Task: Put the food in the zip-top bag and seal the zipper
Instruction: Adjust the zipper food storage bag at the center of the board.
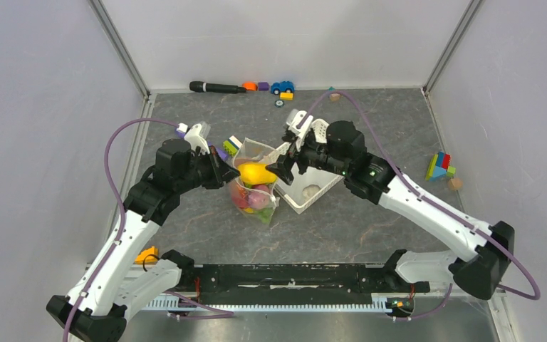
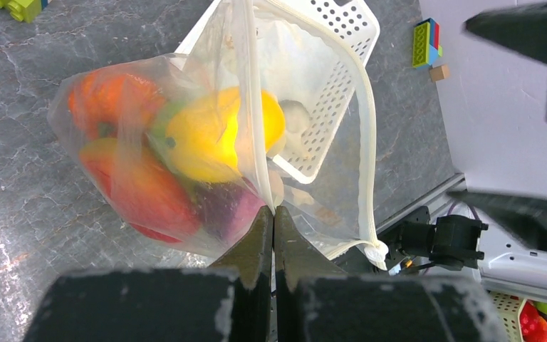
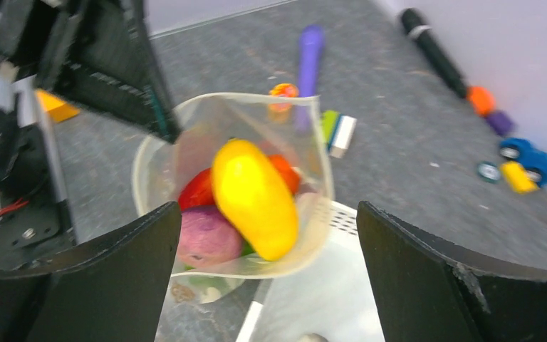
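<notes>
The clear zip-top bag (image 1: 258,203) stands open at the table's middle. My left gripper (image 2: 273,212) is shut on its rim strip, the zipper (image 2: 367,142), which gapes unsealed. Food fills the bag: a yellow mango (image 3: 253,196) on top at the mouth, a purple onion (image 3: 206,236), a red piece (image 2: 139,189) and an orange (image 2: 110,96). My right gripper (image 3: 268,208) hangs just above the mouth with its fingers wide open, nothing between them, and the mango lies below them. In the top view the left gripper (image 1: 222,173) and the right gripper (image 1: 282,171) flank the mango (image 1: 255,172).
The white lattice basket (image 1: 312,192) stands to the right of the bag, touching it, with a small beige piece inside. Toy blocks (image 1: 229,147) lie behind the left gripper. A black microphone (image 1: 216,87), a blue toy car (image 1: 282,87) and blocks line the back wall. More blocks (image 1: 439,167) sit at the right.
</notes>
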Controlling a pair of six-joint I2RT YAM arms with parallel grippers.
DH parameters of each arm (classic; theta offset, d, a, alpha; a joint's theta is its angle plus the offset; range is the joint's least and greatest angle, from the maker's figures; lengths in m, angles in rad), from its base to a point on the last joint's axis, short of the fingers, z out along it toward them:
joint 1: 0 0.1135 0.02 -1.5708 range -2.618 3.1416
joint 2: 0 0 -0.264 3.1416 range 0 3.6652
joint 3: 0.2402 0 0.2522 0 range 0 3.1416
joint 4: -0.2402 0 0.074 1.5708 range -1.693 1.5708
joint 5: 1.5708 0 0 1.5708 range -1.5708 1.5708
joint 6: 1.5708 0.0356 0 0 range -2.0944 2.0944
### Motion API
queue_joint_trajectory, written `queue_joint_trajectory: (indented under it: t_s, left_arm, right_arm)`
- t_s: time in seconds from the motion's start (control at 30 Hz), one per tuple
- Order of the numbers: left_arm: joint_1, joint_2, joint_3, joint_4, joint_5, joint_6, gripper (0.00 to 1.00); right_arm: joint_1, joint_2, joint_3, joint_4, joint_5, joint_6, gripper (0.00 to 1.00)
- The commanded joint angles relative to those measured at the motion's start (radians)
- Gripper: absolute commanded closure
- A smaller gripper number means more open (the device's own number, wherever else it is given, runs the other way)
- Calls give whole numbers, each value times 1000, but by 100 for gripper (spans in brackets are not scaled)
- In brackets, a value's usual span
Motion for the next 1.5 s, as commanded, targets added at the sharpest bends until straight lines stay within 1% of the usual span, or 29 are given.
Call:
queue_joint_trajectory:
  t_s: [0.0,0.13,0.33,0.37,0.43,0.5,0.57,0.6,0.63,0.67,0.7,0.73,0.77,0.87,0.93,1.03,1.17,1.23,1.33,1.4,1.47]
  left_arm:
    - [3,-13,5,43,61,18,98]
    - [3,-8,5,44,80,19,98]
    - [3,13,5,48,107,20,98]
    - [3,17,5,49,110,20,98]
    - [3,23,4,50,114,19,98]
    - [4,31,5,50,115,19,98]
    - [4,41,3,53,119,6,98]
    - [2,48,1,56,127,-4,98]
    - [2,54,-3,56,134,-15,98]
    - [1,57,-8,58,135,-35,98]
    - [2,58,-18,65,136,-58,98]
    - [1,58,-33,80,141,-83,98]
    - [-1,54,-48,109,148,-105,98]
    - [-25,52,-91,218,153,-167,98]
    - [-53,66,-96,281,153,-179,98]
    - [-115,121,-80,353,139,-165,98]
    - [-176,255,-54,429,116,-148,98]
    - [-188,333,-40,491,134,-150,98]
    - [-195,438,19,558,200,-149,98]
    - [-203,502,72,575,232,-128,98]
    - [-209,546,123,579,242,-103,98]
  right_arm:
    - [2,-86,-44,99,312,35,2]
    - [1,-60,-41,117,307,15,2]
    - [-4,113,77,47,234,34,2]
    - [-4,143,99,38,236,37,2]
    - [-8,198,129,27,259,53,7]
    - [-8,234,135,27,304,81,17]
    - [-8,242,114,40,305,85,27]
    - [-8,236,94,54,309,88,34]
    - [-8,225,71,69,316,89,49]
    - [-8,210,50,81,317,89,66]
    - [-8,192,23,91,345,89,76]
    - [-8,169,-3,97,358,90,83]
    - [-9,140,-27,98,368,116,89]
    - [-8,36,-123,78,391,161,96]
    - [-9,-41,-192,78,404,207,100]
    - [-9,-152,-281,75,461,271,100]
    - [-9,-281,-383,70,560,317,100]
    - [-8,-320,-406,45,632,334,100]
    - [-8,-362,-405,-40,743,358,100]
    - [-8,-405,-414,-67,757,365,100]
    - [-8,-449,-435,-67,717,368,100]
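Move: The bag's open right-hand rim, which the right fingers will next pinch, lies about 7 cm ahead of the right hand, in line sideways and roughly 8 cm lower. The yellow fruit sits some 4 cm ahead, 5 cm left and 9 cm below that hand; the white basket's middle is roughly 8 cm ahead, 10 cm right and well below. The left hand, holding the bag's left rim, has the right rim about 6 cm ahead, 9 cm right and 5 cm lower. The bag's right rim gets pinched by the right hand, which swings briefly right and up, reaches about 7 cm forward and down, and shuts its open fingers on it. Both hands then carry the bag right towards the board's centre, each over 10 cm: the right also draws back and turns clockwise to some 40 degrees, while the left keeps its pinch, sinks and edges forward. ##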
